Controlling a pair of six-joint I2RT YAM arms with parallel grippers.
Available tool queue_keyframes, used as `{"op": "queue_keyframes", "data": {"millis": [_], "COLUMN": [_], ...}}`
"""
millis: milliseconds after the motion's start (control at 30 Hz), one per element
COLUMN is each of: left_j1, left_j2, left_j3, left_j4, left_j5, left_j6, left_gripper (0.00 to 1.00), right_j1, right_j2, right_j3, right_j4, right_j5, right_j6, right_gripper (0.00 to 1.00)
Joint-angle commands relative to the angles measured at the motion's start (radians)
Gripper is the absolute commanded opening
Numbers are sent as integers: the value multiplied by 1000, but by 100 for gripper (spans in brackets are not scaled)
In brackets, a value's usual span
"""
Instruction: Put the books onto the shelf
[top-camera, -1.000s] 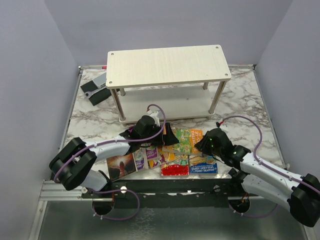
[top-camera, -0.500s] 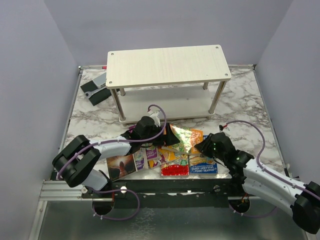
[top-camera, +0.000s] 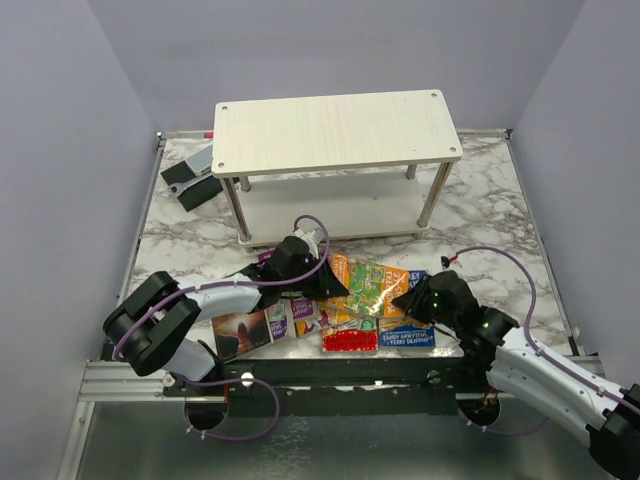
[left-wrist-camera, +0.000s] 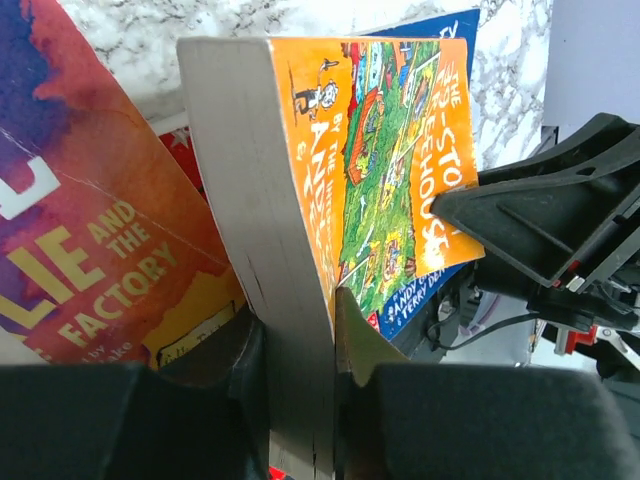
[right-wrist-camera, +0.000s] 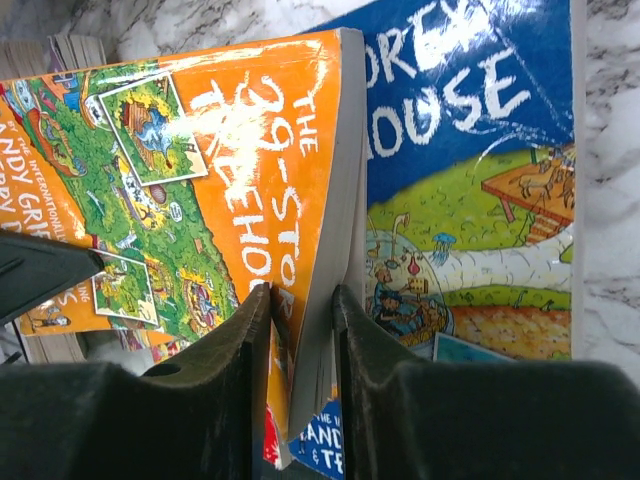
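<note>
An orange book (top-camera: 368, 284) is tilted up off the pile of books (top-camera: 350, 338) near the table's front edge, held at both ends. My left gripper (top-camera: 326, 284) is shut on its left edge; the page block (left-wrist-camera: 262, 200) sits between the jaws (left-wrist-camera: 300, 370). My right gripper (top-camera: 414, 300) is shut on the opposite corner (right-wrist-camera: 300, 350), one finger on the orange cover (right-wrist-camera: 200, 180) and the other on the pages. A blue book (right-wrist-camera: 470, 180) lies flat beneath. The Roald Dahl book (left-wrist-camera: 90, 250) lies beside the left fingers. The shelf (top-camera: 338, 130) stands behind, with both boards bare.
A dark brown book (top-camera: 242, 332), a purple one (top-camera: 300, 315), a red one (top-camera: 350, 340) and the blue one (top-camera: 408, 335) lie along the front edge. A grey-black device (top-camera: 192, 180) sits left of the shelf. The right gripper (left-wrist-camera: 540, 220) shows in the left wrist view.
The left gripper has closed from wide open onto the orange book's left edge. The book has tipped up off the pile. The right arm has drawn slightly back toward the front right.
</note>
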Motion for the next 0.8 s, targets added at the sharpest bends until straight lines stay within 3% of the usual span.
{"op": "queue_keyframes", "data": {"millis": [0, 167, 300, 400, 467, 700, 767], "left_j1": [-27, -27, -27, -26, -27, -26, -27], "left_j2": [-41, -105, -176, -241, -283, -422, -455], "left_j3": [-17, -8, -13, -21, -27, -28, -24], "left_j4": [-105, -96, -82, -66, -54, -47, -50], "left_j5": [72, 67, 61, 51, 46, 12, 0], "left_j6": [5, -17, -36, -55, -69, -96, -105], "left_gripper": [4, 0, 0, 0, 0, 0, 0], "right_j1": [9, 11, 10, 10, 10, 10, 11], "right_j2": [-49, -92, -114, -139, -152, -195, -211], "right_j3": [-6, 19, 55, 85, 112, 236, 262], "right_j4": [-85, -116, -148, -176, -196, -274, -267], "right_j5": [-36, -41, -41, -39, -38, -54, -85], "right_j6": [4, -18, -37, -50, -61, -102, -118], "right_gripper": [0, 1, 17, 43, 55, 83, 86]}}
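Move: Ahead of the left hand, which already pinches the left end of the orange 39-Storey book, the shelf's lower board has its middle about 21 cm farther out, level sideways and some 3 cm lower. The Charlie book lies just 3 cm to its left and 4 cm below; the red book about 6 cm back, 4 cm right, 5 cm down. From the right hand, still gripping the other end, the held book's middle is about 8 cm left and 3 cm ahead; the blue 91-Storey book lies beneath, 2 cm back, 2 cm left and 4 cm down. Keeping its pinch on the book's left end, the left hand draws back nearly 3 cm, then climbs about 9 cm off the pile, its fingertips tilting up some 10 degrees. The right hand first eases back about 1.5 cm with its grip, then opens wide and lets go of the other end while rising about 8 cm alongside, its fingers staying either side of that end. ##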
